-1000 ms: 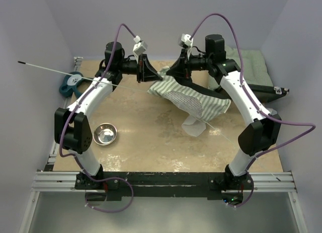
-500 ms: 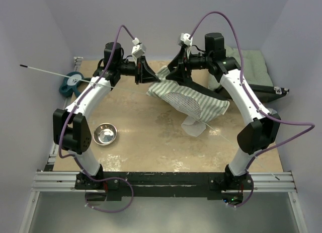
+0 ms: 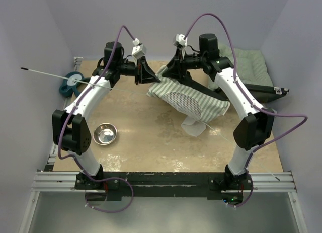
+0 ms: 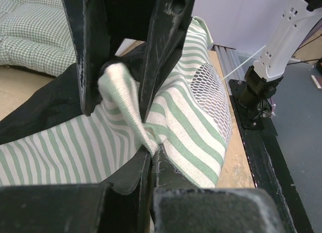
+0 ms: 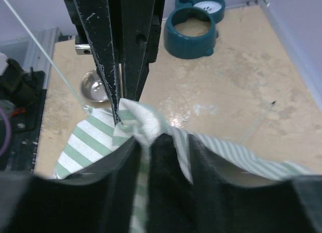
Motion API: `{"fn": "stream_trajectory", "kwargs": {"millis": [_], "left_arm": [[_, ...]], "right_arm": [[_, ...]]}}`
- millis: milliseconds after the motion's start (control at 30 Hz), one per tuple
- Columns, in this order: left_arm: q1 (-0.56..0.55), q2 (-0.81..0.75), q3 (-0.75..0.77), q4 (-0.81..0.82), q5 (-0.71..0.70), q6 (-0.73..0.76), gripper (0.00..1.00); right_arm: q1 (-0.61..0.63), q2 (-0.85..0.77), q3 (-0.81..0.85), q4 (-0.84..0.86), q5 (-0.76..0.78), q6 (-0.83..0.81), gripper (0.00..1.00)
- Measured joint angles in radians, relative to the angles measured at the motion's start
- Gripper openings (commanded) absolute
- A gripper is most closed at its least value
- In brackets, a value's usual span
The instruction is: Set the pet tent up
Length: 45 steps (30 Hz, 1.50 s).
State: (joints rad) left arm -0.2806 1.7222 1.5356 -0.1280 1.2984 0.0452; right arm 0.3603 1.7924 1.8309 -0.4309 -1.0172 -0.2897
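The pet tent (image 3: 193, 98) lies collapsed at the back middle of the table: green-and-white striped fabric with a mesh panel (image 3: 182, 99) and a white flap (image 3: 193, 127). A thin pole (image 3: 55, 76) runs from far left through the tent to the front right. My left gripper (image 3: 147, 73) and right gripper (image 3: 168, 72) meet at the tent's back left corner. In the left wrist view my left gripper (image 4: 151, 155) is shut on a fold of striped fabric (image 4: 126, 97). In the right wrist view my right gripper (image 5: 146, 140) is closing on the same bunched corner (image 5: 143, 120).
A green quilted cushion (image 3: 247, 66) lies at the back right, with a black flat piece (image 3: 269, 89) in front of it. A teal double pet bowl (image 3: 72, 83) sits at the far left. A steel bowl (image 3: 104, 134) sits front left. Purple walls close in on both sides.
My right gripper has moved left, closer to my left gripper, which still holds the tent corner; my right is closing on it. The pole's far left tip has dropped slightly.
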Motion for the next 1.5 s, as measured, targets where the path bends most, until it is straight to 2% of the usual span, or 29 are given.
{"fn": "stream_trajectory", "kwargs": {"millis": [33, 133, 167, 233, 267, 300, 333, 367, 400, 433, 567, 600, 700, 833, 1000, 1100, 1267, 1367, 1500], "left_arm": [[-0.001, 0.000, 0.002, -0.003, 0.000, 0.002, 0.00], [-0.001, 0.000, 0.007, -0.014, -0.010, 0.003, 0.00], [-0.001, 0.000, 0.009, -0.018, -0.014, 0.002, 0.00], [-0.001, 0.000, 0.014, -0.021, -0.019, 0.000, 0.00], [-0.001, 0.000, 0.020, -0.023, -0.019, -0.001, 0.07], [-0.001, 0.000, 0.026, -0.024, -0.021, -0.002, 0.31], [-0.001, 0.000, 0.029, -0.023, -0.022, -0.003, 0.49], [0.000, 0.000, 0.032, -0.018, -0.025, -0.006, 0.61], [0.004, 0.000, 0.034, -0.008, -0.027, -0.026, 0.88], [0.008, 0.000, 0.031, 0.016, -0.032, -0.058, 0.99], [0.097, -0.011, -0.068, 0.303, -0.076, -0.333, 1.00], [0.146, -0.011, -0.102, 0.390, -0.095, -0.421, 1.00], [0.301, -0.010, -0.140, 0.505, -0.169, -0.589, 1.00], [0.485, -0.012, -0.115, 0.458, -0.332, -0.656, 0.99], [0.583, -0.112, -0.187, 0.404, -0.507, -0.666, 1.00], [0.659, -0.208, -0.292, 0.505, -0.480, -0.765, 1.00], [0.860, -0.303, -0.516, 1.044, -0.377, -1.163, 1.00], [0.886, -0.333, -0.546, 1.223, -0.340, -1.325, 0.96], [0.864, -0.389, -0.512, 1.324, -0.315, -1.426, 0.88]], "right_arm": [[0.002, 0.006, 0.000, -0.005, 0.000, -0.005, 0.23], [0.004, 0.015, 0.000, -0.018, -0.010, -0.008, 0.04], [0.004, 0.015, 0.000, -0.016, -0.016, -0.004, 0.00], [0.005, 0.014, 0.000, -0.002, -0.024, 0.008, 0.00], [0.005, 0.014, 0.000, 0.010, -0.026, 0.023, 0.00], [0.005, 0.014, 0.000, 0.021, -0.027, 0.034, 0.00], [0.005, 0.014, 0.000, 0.035, -0.030, 0.048, 0.00], [0.005, 0.014, -0.001, 0.047, -0.033, 0.060, 0.00], [0.003, 0.013, -0.003, 0.063, -0.034, 0.076, 0.00], [0.000, 0.012, -0.005, 0.080, -0.034, 0.095, 0.00], [-0.016, 0.004, -0.037, 0.159, -0.032, 0.187, 0.00], [-0.021, -0.001, -0.051, 0.182, -0.032, 0.213, 0.00], [-0.043, -0.026, -0.113, 0.272, -0.021, 0.312, 0.00], [-0.068, -0.035, -0.138, 0.386, -0.006, 0.427, 0.00], [-0.076, -0.035, -0.145, 0.511, 0.026, 0.554, 0.00], [-0.079, -0.035, -0.145, 0.576, 0.058, 0.620, 0.00], [-0.090, -0.035, -0.145, 0.652, 0.109, 0.701, 0.00], [-0.098, -0.035, -0.145, 0.680, 0.129, 0.729, 0.00], [-0.101, -0.035, -0.145, 0.691, 0.138, 0.746, 0.00]]}}
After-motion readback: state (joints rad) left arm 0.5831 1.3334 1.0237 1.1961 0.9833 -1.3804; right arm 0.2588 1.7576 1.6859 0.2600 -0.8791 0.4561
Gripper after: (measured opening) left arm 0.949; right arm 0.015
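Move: The striped tent corner is between the right hand's nearly closed fingers, and lies roughly 3 cm right and 2 cm ahead of the left hand, which still grips fabric beside it. From the left hand, the steel bowl is about 25 cm left, 13 cm back and 29 cm down; the teal ring is some 34 cm left, 8 cm ahead and 28 cm down. From the right hand, the tent body spreads some 12 cm right, 6 cm back and 15 cm down. Left lets go and swings some 30 cm left, rising late; right pinches the tent corner, lifting about 7 cm. ##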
